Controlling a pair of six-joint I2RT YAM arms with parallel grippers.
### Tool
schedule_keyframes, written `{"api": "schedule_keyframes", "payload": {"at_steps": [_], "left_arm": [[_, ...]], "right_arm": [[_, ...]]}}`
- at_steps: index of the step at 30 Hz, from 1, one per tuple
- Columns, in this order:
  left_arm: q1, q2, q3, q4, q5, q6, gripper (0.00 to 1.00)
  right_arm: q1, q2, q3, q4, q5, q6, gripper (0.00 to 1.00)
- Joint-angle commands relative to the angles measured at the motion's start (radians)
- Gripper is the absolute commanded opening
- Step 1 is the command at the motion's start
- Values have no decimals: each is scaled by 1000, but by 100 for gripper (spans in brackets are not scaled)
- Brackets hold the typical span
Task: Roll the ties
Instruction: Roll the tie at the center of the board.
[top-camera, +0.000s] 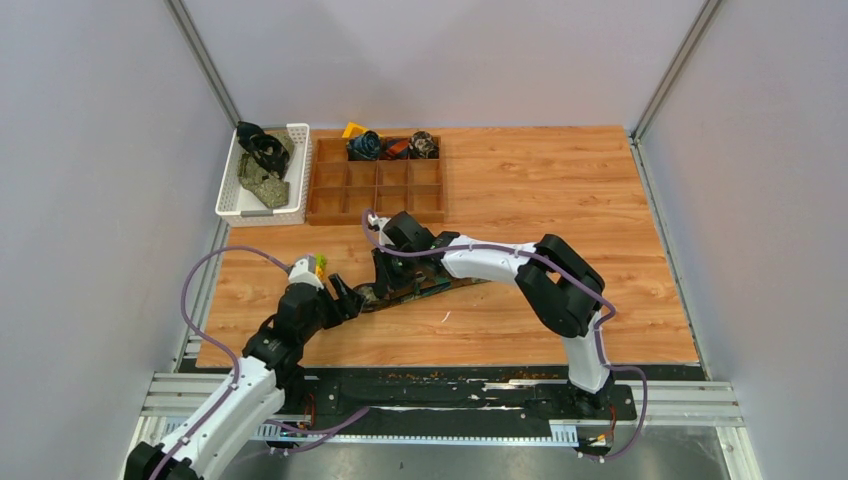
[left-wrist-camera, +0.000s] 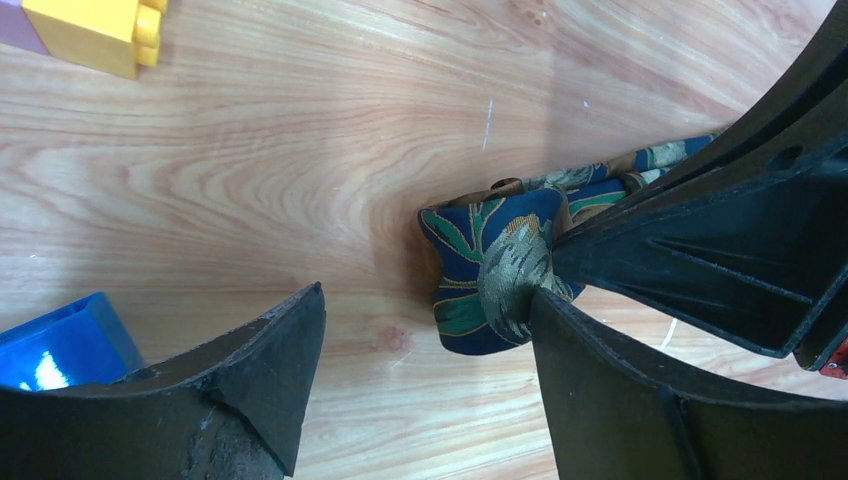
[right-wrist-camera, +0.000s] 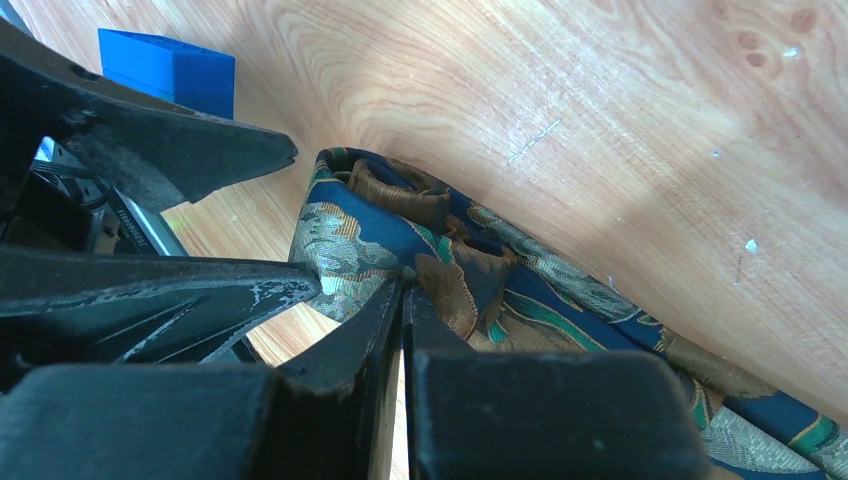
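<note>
A navy tie (left-wrist-camera: 470, 262) with green and tan leaf patterns lies on the wooden table, its near end folded into a small roll. The rest of the tie (top-camera: 440, 283) trails right across the table. My right gripper (right-wrist-camera: 403, 288) is shut on the tie's folded end (right-wrist-camera: 350, 250), and its black fingers (left-wrist-camera: 700, 240) show pinching it in the left wrist view. My left gripper (left-wrist-camera: 425, 298) stands open around that end, with its right finger (left-wrist-camera: 600, 390) touching the fabric. In the top view the left gripper (top-camera: 350, 296) meets the right gripper (top-camera: 385, 272) mid-table.
A white basket (top-camera: 298, 180) at the back left holds loose ties (top-camera: 262, 165). Beside it a wooden compartment tray (top-camera: 375, 216) holds rolled ties (top-camera: 365, 146) in its far row. A yellow block (left-wrist-camera: 95, 35) and a blue block (left-wrist-camera: 60, 345) lie near my left gripper.
</note>
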Motion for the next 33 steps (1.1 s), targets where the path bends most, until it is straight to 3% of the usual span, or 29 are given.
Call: {"api": "schedule_keyframes", "payload": {"at_steps": [1,10,19,27,33], "left_arm": [[72,6,-46,195,176,-29,80],[108,34,-93,292,206,-68,76],[110,173,-120,415,230,-62,69],[110,240,-127,502,254,-50,54],[110,286,-86,464,267,27,42]], "right_arm": [[-8,21,-13,31,4,-3,6],[-11,33,-13,35,-4,-4,6],[-16,38,-22,36,-7,-3,6],[-19,37,-32,37,-10,-3,5],[-19,24,-20,28,-24,-14,6]]}}
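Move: The rolled end of the tie lies some 3 cm to the left hand's right, about 2 cm ahead and 2 cm lower. The blue block is roughly 10 cm to that hand's left and 4 cm back; the yellow block is about 7 cm left and 5 cm ahead; both sit some 3 cm lower. From the right hand, closed on the tie beside the roll, the rolled end is about 2 cm left, 1 cm back and 1 cm lower. Rightward, with a little forward and down, the left hand eases about 3 cm onto the rolled end, its left side dipping some 10 degrees. Its wide-open fingers close to roughly half, bringing one pad to each side of the roll, while the right hand stays put and keeps its pinch on the tie just beside it. ##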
